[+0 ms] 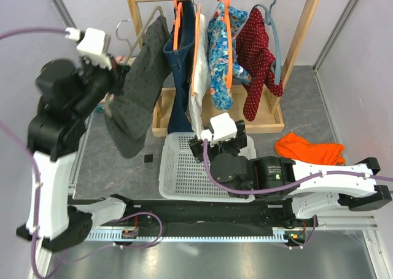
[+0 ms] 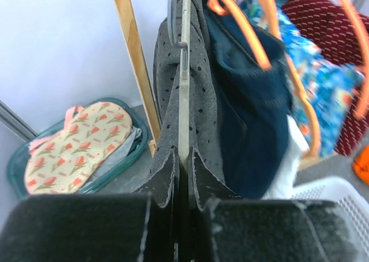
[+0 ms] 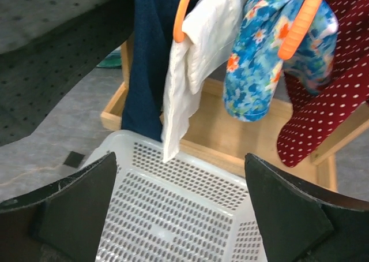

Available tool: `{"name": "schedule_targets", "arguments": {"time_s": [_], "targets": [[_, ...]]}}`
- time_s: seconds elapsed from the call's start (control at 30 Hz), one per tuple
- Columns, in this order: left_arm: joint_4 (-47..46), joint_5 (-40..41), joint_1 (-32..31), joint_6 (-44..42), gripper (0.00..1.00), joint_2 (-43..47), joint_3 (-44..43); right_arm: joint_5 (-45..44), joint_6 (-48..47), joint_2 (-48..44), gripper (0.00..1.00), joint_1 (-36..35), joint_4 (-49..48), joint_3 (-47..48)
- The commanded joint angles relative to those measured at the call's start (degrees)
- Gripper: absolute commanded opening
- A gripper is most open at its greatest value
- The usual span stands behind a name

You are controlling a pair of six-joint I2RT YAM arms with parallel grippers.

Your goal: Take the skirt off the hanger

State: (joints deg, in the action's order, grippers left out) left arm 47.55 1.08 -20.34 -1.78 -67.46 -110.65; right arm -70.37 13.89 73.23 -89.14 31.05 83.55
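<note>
The dark navy jeans hang on an orange hanger [image 1: 177,21] on the wooden rail, second garment from the left. They also show in the left wrist view [image 2: 253,106] and the right wrist view [image 3: 145,54]. My left gripper [image 1: 113,62] is raised left of the rack. It is shut [image 2: 183,164] on the thin grey wire hanger [image 2: 184,94], which carries the dark grey dotted skirt [image 1: 138,88] and is held off the rail beside the jeans. My right gripper [image 1: 218,145] is open and empty [image 3: 180,161] over the white basket, below the jeans' hem.
A white perforated basket [image 1: 178,168] sits in front of the rack's wooden base [image 1: 270,124]. A white garment [image 1: 198,76], a blue floral one [image 1: 220,45] and a red dotted one [image 1: 258,58] hang right of the jeans. An orange cloth [image 1: 309,149] lies at the right. A teal bin [image 2: 124,158] stands at the left.
</note>
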Motion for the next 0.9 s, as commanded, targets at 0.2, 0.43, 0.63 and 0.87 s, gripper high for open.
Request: {"name": "schedule_targets", "arguments": {"time_s": [0.2,0.43,0.63,0.87], "targets": [[5.7,-8.7,-0.1,-3.3,0.02,10.2,-7.3,28.6,12.1,-7.6,0.98,5.5,-23.9,-12.2],[7.4,-11.7,-0.1,-0.8,0.02,11.3,-7.6,43.6,15.8,-8.3,0.98,8.1,-46.2,-19.2],[7.4,-13.7,0.4,0.6,0.02,11.3,-6.1,51.2,17.3,-2.9,0.98,9.3,-52.8,-15.7],[7.9,-16.1,1.2,1.3,0.02,11.5,-8.0,64.8,29.1,4.9,0.98,18.6,-63.5,-16.1]]}}
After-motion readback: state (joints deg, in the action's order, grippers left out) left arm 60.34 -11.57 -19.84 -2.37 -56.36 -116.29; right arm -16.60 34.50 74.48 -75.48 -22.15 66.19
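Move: The skirt hangs on its hanger, already in the left fingers and clear of the rail, its middle some 4 cm ahead of the left hand, 6 cm right and 10 cm below. From the empty, open right hand it lies about 15 cm ahead, 20 cm left and slightly higher. The jeans hang roughly 27 cm ahead of the right hand and 10 cm left, the white garment 23 cm ahead and 5 cm left, both about level with it. The skirt on its hanger is drawn back about 12 cm from the rack, the left fingers keeping their grip as that hand rises a little, eases partly down and turns some 10 degrees clockwise. Meanwhile the right hand swings left about 14 cm towards the skirt, late on lifting a few centimetres, turning its fingers leftward and rolling its left side up steeply, fingers wide open. ##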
